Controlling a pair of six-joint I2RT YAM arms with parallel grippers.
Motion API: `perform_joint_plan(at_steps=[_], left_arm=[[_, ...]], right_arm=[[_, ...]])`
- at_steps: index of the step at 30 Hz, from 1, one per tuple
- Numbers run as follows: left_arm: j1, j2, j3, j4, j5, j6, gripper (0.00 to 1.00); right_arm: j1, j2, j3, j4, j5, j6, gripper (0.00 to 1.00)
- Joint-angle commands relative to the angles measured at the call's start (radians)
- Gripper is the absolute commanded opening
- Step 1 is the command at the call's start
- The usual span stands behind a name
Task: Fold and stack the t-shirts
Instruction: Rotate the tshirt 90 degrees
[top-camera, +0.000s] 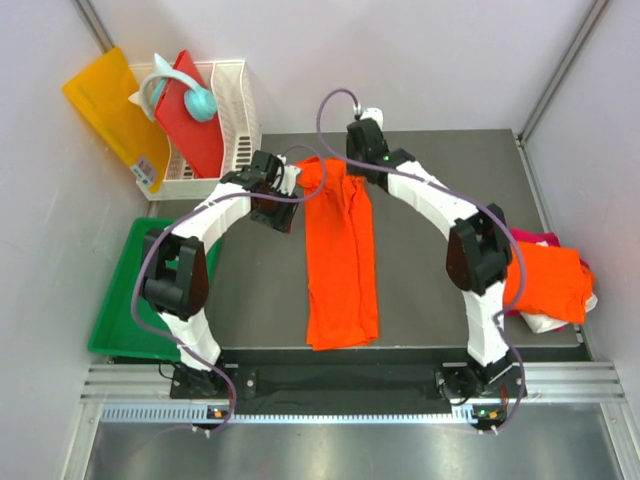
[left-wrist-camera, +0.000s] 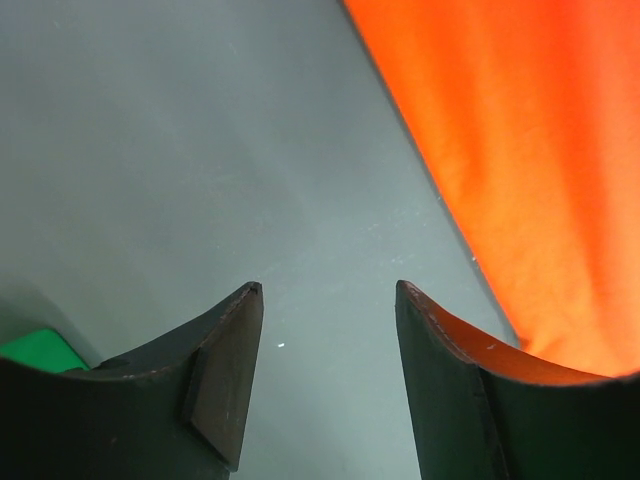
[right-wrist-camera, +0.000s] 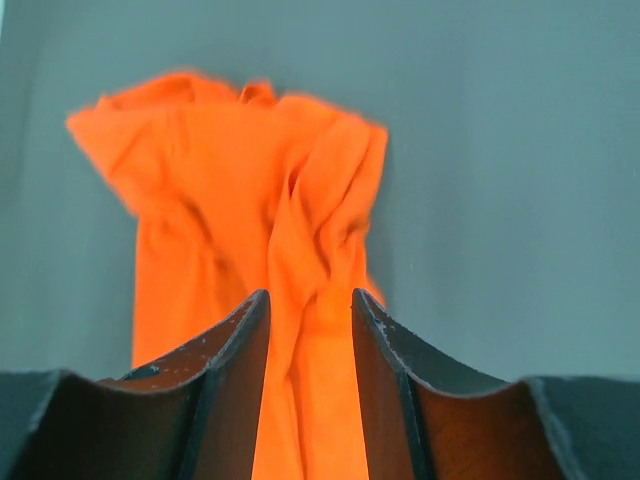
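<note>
One bright orange t-shirt (top-camera: 340, 262) lies as a long narrow strip down the middle of the dark table, rumpled at its far end (right-wrist-camera: 250, 170). My left gripper (top-camera: 274, 205) hovers just left of that far end, open, with only bare table between its fingers (left-wrist-camera: 328, 290) and the orange cloth (left-wrist-camera: 520, 150) off to its right. My right gripper (top-camera: 366, 150) is over the shirt's far right corner, jaws apart (right-wrist-camera: 310, 295), with a ridge of orange cloth running under the gap. At the right edge, another orange t-shirt (top-camera: 545, 280) lies folded on a magenta-pink one (top-camera: 538, 238).
A white basket (top-camera: 238, 100) at the back left holds a red board (top-camera: 197, 130) and a teal object (top-camera: 195, 98). A yellow-orange sheet (top-camera: 108, 108) leans beside it. A green tray (top-camera: 125, 300) sits off the table's left side. White cloth (top-camera: 545, 322) shows under the right stack.
</note>
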Motion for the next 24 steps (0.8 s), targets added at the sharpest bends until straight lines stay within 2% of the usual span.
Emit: perform_joint_plan(at_steps=[1, 3, 10, 24], left_arm=[[0.005, -0.02, -0.023, -0.003, -0.028, 0.002, 0.6], [0.016, -0.045, -0.042, -0.003, -0.028, 0.005, 0.6], [0.057, -0.144, -0.118, -0.006, 0.018, 0.037, 0.59], [0.079, -0.194, -0.182, 0.006, 0.025, 0.031, 0.59]], right_arm=[[-0.047, 0.177, 0.263, -0.115, -0.08, -0.031, 0.39], [-0.053, 0.247, 0.372, -0.147, -0.092, -0.056, 0.39], [-0.084, 0.323, 0.436, -0.16, -0.141, -0.044, 0.33], [-0.082, 0.376, 0.443, -0.145, -0.192, -0.05, 0.35]])
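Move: The t-shirt's far end, near its right-hand corner, lies about 6 cm ahead of the right hand, 1 cm to its left and some 11 cm below. The sleeve sticking out of that end is about 4 cm ahead and 13 cm left of the right hand, and the near hem some 36 cm back and 3 cm left. From the left hand the far-end corner is about 15 cm ahead, 16 cm right and 4 cm lower. The t-shirt's far end is approached by the open right hand, which runs forward about 5.5 cm, then sinks some 6 cm over the corner and stops there, tipping slightly more downward. No touch on the cloth can be made out. The left hand, open, draws back and left from the shirt, about 4 cm each way, dipping briefly and rising again. ##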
